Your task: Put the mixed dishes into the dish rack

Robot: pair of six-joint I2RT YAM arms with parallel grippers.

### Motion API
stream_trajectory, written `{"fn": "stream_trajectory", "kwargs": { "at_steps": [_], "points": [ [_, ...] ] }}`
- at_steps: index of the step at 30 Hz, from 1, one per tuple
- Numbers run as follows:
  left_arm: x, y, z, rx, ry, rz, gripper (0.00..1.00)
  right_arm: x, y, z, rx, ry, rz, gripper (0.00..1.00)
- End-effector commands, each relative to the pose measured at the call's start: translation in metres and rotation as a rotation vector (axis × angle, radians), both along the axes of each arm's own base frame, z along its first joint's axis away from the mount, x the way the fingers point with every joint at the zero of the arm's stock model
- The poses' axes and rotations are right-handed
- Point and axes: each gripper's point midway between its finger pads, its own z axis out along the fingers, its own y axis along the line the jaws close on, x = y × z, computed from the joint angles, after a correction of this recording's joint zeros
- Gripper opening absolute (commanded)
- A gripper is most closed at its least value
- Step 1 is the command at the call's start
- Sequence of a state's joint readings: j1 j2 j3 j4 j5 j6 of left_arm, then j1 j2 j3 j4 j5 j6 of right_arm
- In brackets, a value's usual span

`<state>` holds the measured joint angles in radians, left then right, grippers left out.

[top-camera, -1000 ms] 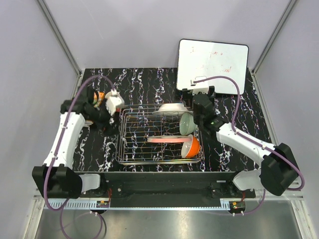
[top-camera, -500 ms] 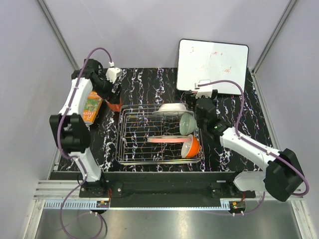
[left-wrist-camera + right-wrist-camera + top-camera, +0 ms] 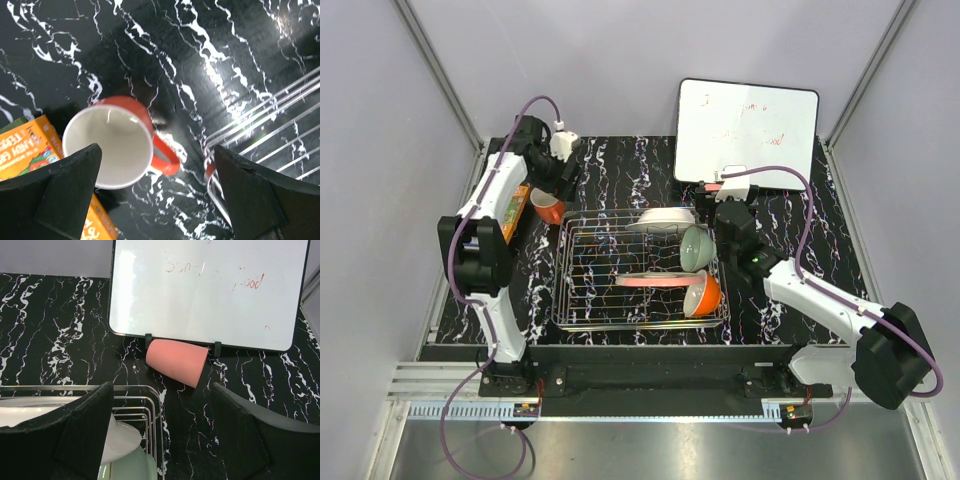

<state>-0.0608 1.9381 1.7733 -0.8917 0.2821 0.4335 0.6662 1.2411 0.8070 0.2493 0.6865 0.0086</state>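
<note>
The silver wire dish rack (image 3: 582, 290) holds a white plate (image 3: 665, 217), a pale green bowl (image 3: 695, 247), an orange bowl (image 3: 704, 294) and a pink plate (image 3: 655, 282). An orange-red mug (image 3: 549, 208) with a white inside (image 3: 110, 147) stands on the table left of the rack's far corner. My left gripper (image 3: 564, 177) hovers open above the mug (image 3: 156, 152), its handle between the fingers. A small pink cup (image 3: 177, 361) lies on its side by the whiteboard. My right gripper (image 3: 162, 390) is open just short of the cup, holding nothing.
A green-orange book (image 3: 510, 210) lies against the mug's left side (image 3: 30, 150). The whiteboard (image 3: 747, 133) stands at the back right, right behind the pink cup (image 3: 210, 290). The rack's corner wires (image 3: 270, 120) are close to my left gripper's right finger.
My left arm has swung from beside the rack's left side toward the back, and now hangs over the mug. My right gripper has barely moved.
</note>
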Motion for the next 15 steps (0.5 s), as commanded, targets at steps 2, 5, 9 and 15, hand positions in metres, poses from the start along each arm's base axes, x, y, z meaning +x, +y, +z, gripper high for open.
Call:
{"fn": "stream_trajectory", "kwargs": {
  "at_steps": [2, 5, 9, 15],
  "points": [
    [0.021, 0.009, -0.018, 0.027, -0.004, 0.104, 0.99, 0.000, 0.002, 0.013, 0.072, -0.044, 0.010, 0.84],
    [0.026, 0.012, -0.025, 0.035, -0.001, 0.126, 0.99, -0.002, 0.001, 0.014, 0.065, -0.045, 0.012, 0.84],
    [0.032, 0.014, -0.034, 0.051, -0.003, 0.143, 0.99, -0.003, -0.001, 0.015, 0.060, -0.049, 0.010, 0.83],
    [0.030, 0.014, -0.054, 0.051, 0.041, 0.147, 0.86, -0.005, -0.003, 0.013, 0.061, -0.044, 0.003, 0.81]
  ]
}}
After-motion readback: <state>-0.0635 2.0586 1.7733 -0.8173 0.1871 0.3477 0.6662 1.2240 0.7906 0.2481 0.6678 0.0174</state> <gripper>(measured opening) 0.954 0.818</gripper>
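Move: The orange mug stands about 3 cm ahead of the left gripper and 4 cm to its left, its middle some 10 cm below. The orange-green book lies 14 cm to the left of the mug and 3 cm nearer the base. The rack's far left corner sits 8 cm to the mug's right and 4 cm nearer. From the right gripper the mug is about 43 cm left, 6 cm ahead and 19 cm lower. Lower the left gripper about 5 cm towards the mug's open top, easing it some 2 cm forward and a little left, and slow towards the end. Turn the wrist roughly 5–10 degrees counter-clockwise on the way and keep the fingers wide open, with the left finger coming close over the mug's rim; contact can't be seen. ##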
